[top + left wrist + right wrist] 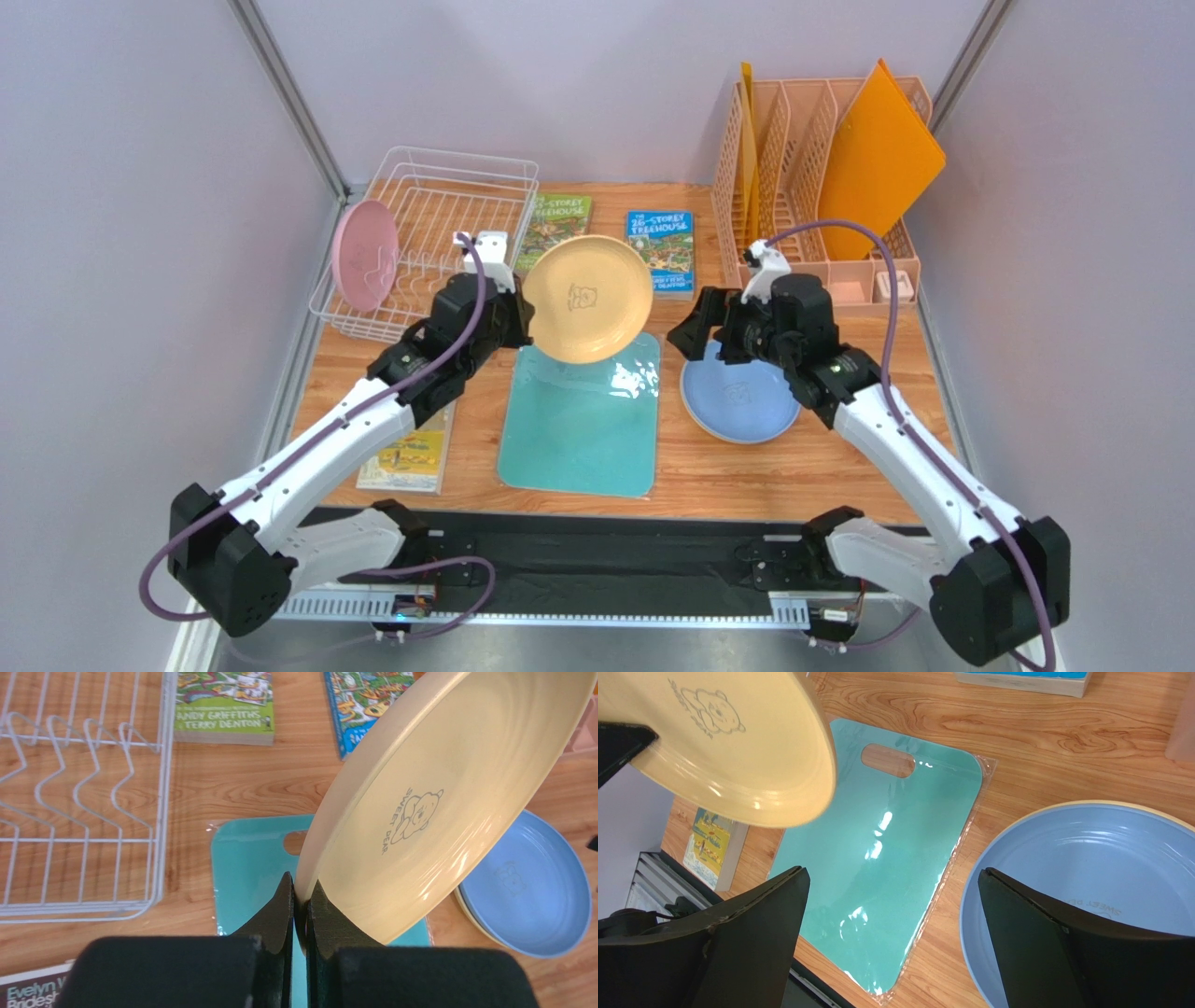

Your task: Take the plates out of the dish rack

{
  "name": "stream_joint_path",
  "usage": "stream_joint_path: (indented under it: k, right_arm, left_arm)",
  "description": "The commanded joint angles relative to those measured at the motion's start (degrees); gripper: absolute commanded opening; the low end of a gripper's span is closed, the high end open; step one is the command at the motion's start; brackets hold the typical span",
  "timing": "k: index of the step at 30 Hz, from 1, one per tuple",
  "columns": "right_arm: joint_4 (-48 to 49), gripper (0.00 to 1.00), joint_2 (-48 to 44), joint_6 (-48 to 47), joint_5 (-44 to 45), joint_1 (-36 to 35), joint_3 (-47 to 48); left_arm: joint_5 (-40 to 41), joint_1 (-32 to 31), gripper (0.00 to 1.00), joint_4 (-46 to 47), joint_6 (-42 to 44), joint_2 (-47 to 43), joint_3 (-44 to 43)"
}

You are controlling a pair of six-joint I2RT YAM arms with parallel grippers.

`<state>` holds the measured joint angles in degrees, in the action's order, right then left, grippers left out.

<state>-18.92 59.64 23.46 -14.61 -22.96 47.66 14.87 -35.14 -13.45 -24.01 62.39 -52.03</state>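
My left gripper point(522, 319) point(302, 899) is shut on the rim of a tan-yellow plate point(586, 297) point(449, 798) point(731, 749), holding it tilted in the air above the teal mat. A pink plate point(365, 255) stands on edge at the left end of the white wire dish rack point(463, 157) point(84, 812). A blue plate point(739, 399) point(533, 882) point(1102, 861) lies on the table at the right, with a tan-yellow rim point(484, 932) showing beneath it. My right gripper point(709, 343) point(892, 882) hovers open over the blue plate's left edge, holding nothing.
A teal cutting mat point(582, 420) lies at the table's middle. Two books point(554, 224) point(662, 249) lie behind it, and a third book point(407, 455) at the near left. A peach slatted organizer point(807, 140) with orange boards point(877, 154) stands at the back right.
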Motion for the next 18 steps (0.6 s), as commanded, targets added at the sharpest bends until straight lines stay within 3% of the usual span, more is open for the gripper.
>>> stream_joint_path:
  k: [1, 8, 12, 13, 17, 18]
  right_arm:
    - [6.43, 0.98, 3.37, -1.49, 1.69, -1.47, 3.4]
    - [8.55, 0.92, 7.51, -1.67, 1.78, -2.09, 3.76]
    - [8.1, 0.74, 9.44, -1.67, 2.57, -2.09, 3.41]
    - [8.28, 0.66, 9.97, -1.41, 2.48, -2.0, 3.14]
    - [9.51, 0.61, 10.5, -1.49, 1.17, -2.0, 2.0]
    - [9.51, 0.53, 10.5, -1.49, 1.16, -2.09, 1.74]
  left_arm:
    - [-1.51, -4.23, 0.0, 1.15, -2.71, 1.5, -1.76]
    - [-1.16, -8.54, 0.0, 1.15, -2.97, 5.28, -3.95]
    - [-1.51, -9.6, 0.0, 2.73, -2.53, 4.85, -3.78]
    - [-1.69, -9.6, 0.0, 2.82, -2.53, 4.67, -3.78]
    - [-5.11, -9.78, 0.0, 4.48, -2.01, 4.14, -3.52]
    - [-5.73, -9.86, 0.0, 5.27, -1.92, 4.06, -3.34]
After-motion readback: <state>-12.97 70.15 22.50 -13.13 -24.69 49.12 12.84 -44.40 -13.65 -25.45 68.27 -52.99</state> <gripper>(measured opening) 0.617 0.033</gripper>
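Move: The left hand, its yellow plate's middle some 9 cm to its right and 4 cm ahead, is taking it to the open right gripper, about 25 cm to its right and 3 cm back; the teal board lies 8 cm right, 7 cm back and 20 cm below. From the right hand the yellow plate's middle is roughly 16 cm left, 7 cm ahead, about level; the blue plate lies 8 cm right, 2 cm back and 16 cm below. The left hand, still pinching the yellow plate by its rim, carries it about 6 cm to the right, 3 cm back and 3 cm down towards the right gripper, turning some 10 degrees clockwise and easing to a stop. The right hand comes about 3 cm forward, 3 cm down and 2 cm left to bring its open fingers either side of the plate's free right rim, then closes them by roughly a third; firm contact with the rim can't be seen yet. ##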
